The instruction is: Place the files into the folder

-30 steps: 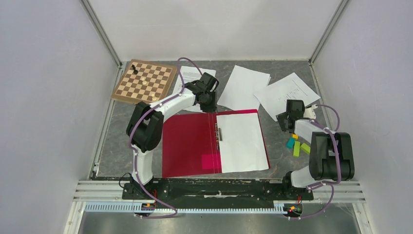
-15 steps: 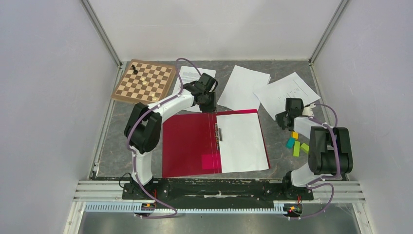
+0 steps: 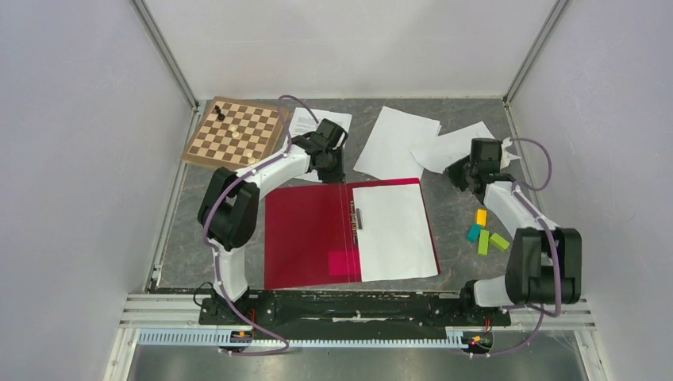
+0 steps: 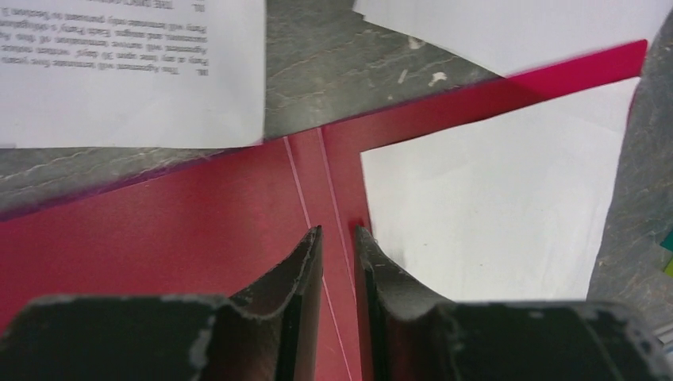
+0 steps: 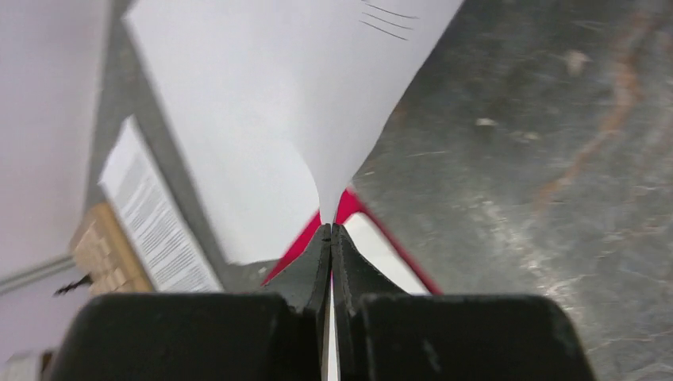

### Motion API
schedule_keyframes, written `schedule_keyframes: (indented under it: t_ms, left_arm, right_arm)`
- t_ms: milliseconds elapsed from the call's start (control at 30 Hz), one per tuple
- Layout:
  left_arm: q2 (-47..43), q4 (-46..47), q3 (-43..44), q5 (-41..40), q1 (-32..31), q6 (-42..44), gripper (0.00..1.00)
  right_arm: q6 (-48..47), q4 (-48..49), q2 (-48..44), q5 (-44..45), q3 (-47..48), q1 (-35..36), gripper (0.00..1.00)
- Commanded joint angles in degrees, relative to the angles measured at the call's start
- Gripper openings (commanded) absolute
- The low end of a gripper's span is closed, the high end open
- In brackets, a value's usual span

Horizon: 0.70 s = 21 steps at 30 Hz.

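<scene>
The red folder [image 3: 305, 234] lies open mid-table with one white sheet [image 3: 393, 230] on its right half. My left gripper [image 3: 329, 164] hovers over the folder's spine [image 4: 159, 230] at its far edge. Its jaws stand a narrow gap apart with nothing between them [image 4: 339, 232]. My right gripper [image 3: 466, 170] is shut on the corner of a white sheet [image 3: 454, 146], which curls up off the table [image 5: 278, 95]. The paper's edge runs between the closed jaws [image 5: 330, 228]. A printed sheet [image 3: 317, 123] and a blank sheet [image 3: 397, 141] lie flat behind the folder.
A brown-and-white chessboard [image 3: 236, 132] with a few pieces sits at the back left, beside the printed sheet. Small coloured blocks [image 3: 484, 232] lie right of the folder near the right arm. Enclosure walls stand close on three sides.
My right gripper has shut on the right-hand sheet's corner and moved toward the back, lifting and curling the sheet. My left gripper has drifted slightly back and left over the folder's far edge.
</scene>
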Motion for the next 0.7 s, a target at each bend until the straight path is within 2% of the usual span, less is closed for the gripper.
schedule_keyframes:
  t_ms: [0,167,267,433,667]
  left_arm:
    - [-4.8,0.0,-3.0,-1.7,1.7,-3.6,0.26]
    - [-7.8,1.5,-9.1,-2.0,2.9,-7.8,0.24]
    - [-9.6,2.3,-13.6,-2.8,3.0,-9.9,0.22]
    - [-11.0,3.1,-18.9,-5.1,3.0,-13.0,0.19]
    - [-9.1,0.0,-19.8,-11.2,3.0,-16.6,0.03]
  right_arm:
    - [-5.2,-0.4,-8.2,-6.8,3.0,1.8,0.0]
    - [-11.1,-2.3,-15.4,-11.6,-0.7,5.8,0.0]
    - [-17.5,-8.0,-18.3,-15.1,-2.3,8.5,0.0]
    - [-24.8,-18.4,-25.5,-11.1,-8.5,11.9,0.0]
    - [-27.8,-25.5,-31.7,-7.7,-16.5,16.4,0.0]
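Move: The right hand already pinches the printed sheet. The middle of the page in the folder lies about 14 cm back and 16 cm left of it, 7 cm down; the blank sheets are 11 cm ahead and 14 cm left, the blocks 14 cm back and 10 cm right. From the left hand, the red left cover's middle is roughly 13 cm back, 8 cm left and 6 cm down; the folder's clip is 10 cm back, 4 cm right, and the text page 11 cm ahead, 5 cm left. Keeping its closed grip on the printed sheet's near corner, the right hand lifts some 9 cm while starting left, then swings back about 15 cm and down again over the folder's right edge, ending 8 cm farther left at its starting height, the wrist turned nearly 40 degrees counter-clockwise. The left hand meanwhile leaves the top of the spine, going left, back and about 5 cm down to just over the red left cover, turning slightly counter-clockwise as its partly open fingers draw almost shut. ##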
